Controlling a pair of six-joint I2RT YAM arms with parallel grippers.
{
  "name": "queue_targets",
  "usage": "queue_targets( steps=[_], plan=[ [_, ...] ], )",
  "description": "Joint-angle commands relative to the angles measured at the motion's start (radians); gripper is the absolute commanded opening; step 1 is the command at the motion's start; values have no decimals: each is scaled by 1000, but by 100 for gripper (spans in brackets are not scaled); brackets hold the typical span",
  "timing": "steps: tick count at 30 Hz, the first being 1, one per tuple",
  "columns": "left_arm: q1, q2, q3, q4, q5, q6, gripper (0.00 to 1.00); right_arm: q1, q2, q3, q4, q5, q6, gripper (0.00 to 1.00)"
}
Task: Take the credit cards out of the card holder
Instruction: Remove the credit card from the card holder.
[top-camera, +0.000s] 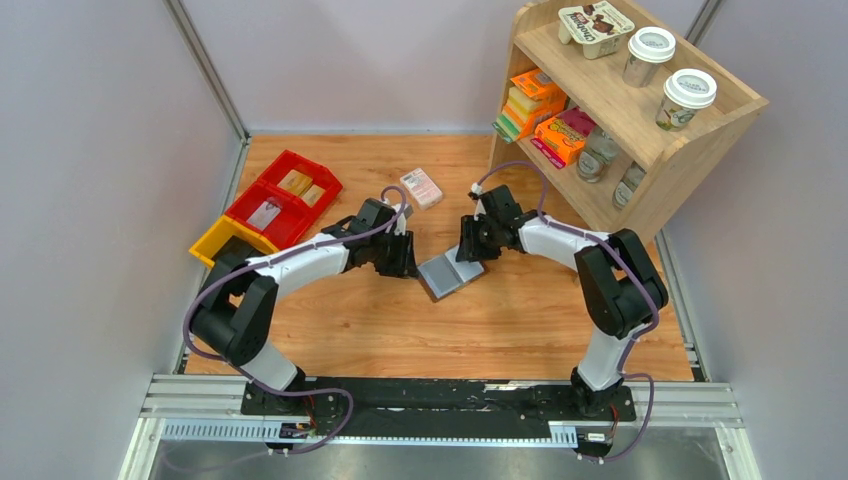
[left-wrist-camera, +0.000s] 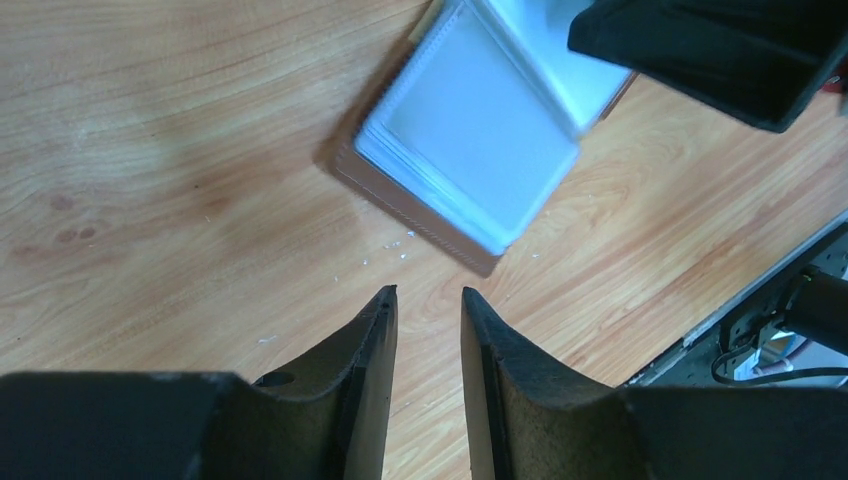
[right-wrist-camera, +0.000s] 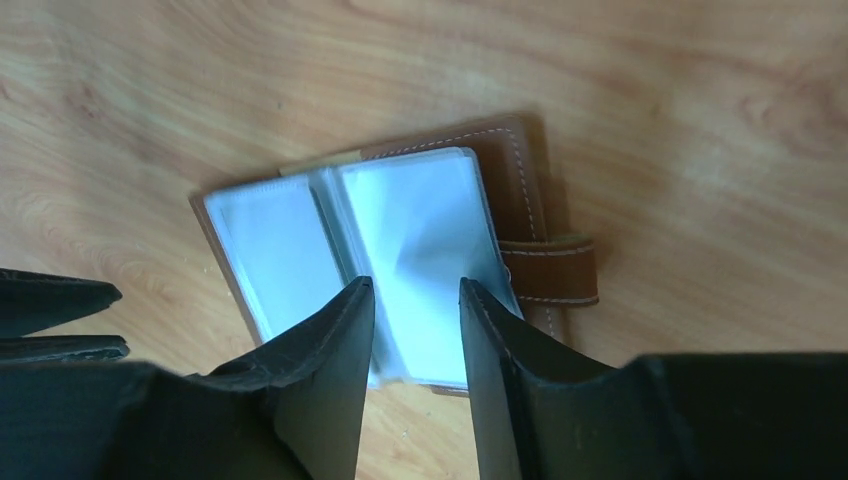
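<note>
The card holder lies open on the wooden table, brown leather outside, pale blue-grey pockets inside, snap tab to one side. No credit cards can be told apart from the pockets. My left gripper hovers just left of the holder, open a little, with only bare wood between its fingers; in the left wrist view the left gripper sits just short of the card holder. My right gripper stands open over the holder's right-hand pocket page, at its near edge, with nothing clearly pinched.
A pink-and-white patterned box lies behind the arms. Red bins holding yellowish blocks and a yellow bin stand at the back left. At the back right is a wooden shelf with cups and packets.
</note>
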Motion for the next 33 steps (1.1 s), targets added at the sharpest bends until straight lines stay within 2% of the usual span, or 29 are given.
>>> queue_targets(
  steps=[1,5,11,15,25,33],
  plan=[
    [1,27,0,66,-1,-22,37,-1,24,105,-28,65,-96,44],
    [1,69,17,83,14,-34,35,15,6,125,-20,29,-105,50],
    [1,87,37,73,24,-25,34,54,-59,44,35,-5,-151,63],
    [1,86,39,66,22,-20,34,56,-62,10,38,-10,-189,68],
    [1,78,45,43,19,-11,34,116,-45,1,0,35,-255,71],
    [1,60,91,-52,-31,72,34,194,-44,-21,-34,160,-243,71]
  ],
)
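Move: Lying open, the card holder has its middle about 2 cm back and 2 cm to the left of the right hand point, which is over its right-hand pocket, some 2 cm above it. From the left hand the card holder's middle is level ahead, about 8 cm to the right and 5 cm below. The small white box lies about 15 cm ahead of the right hand and 8 cm to its left, also near table height. Pushing forward about 2.5 cm while rising off the holder's right pocket, the right hand then swings back some 5.5 cm and left, sinking again, to the left-hand pocket. It turns nearly 20 degrees counter-clockwise and spreads its fingers wide, one tip at the fold and the other past the outer edge. The left hand sinks beside the holder, then waits, fingers nearly unchanged. ##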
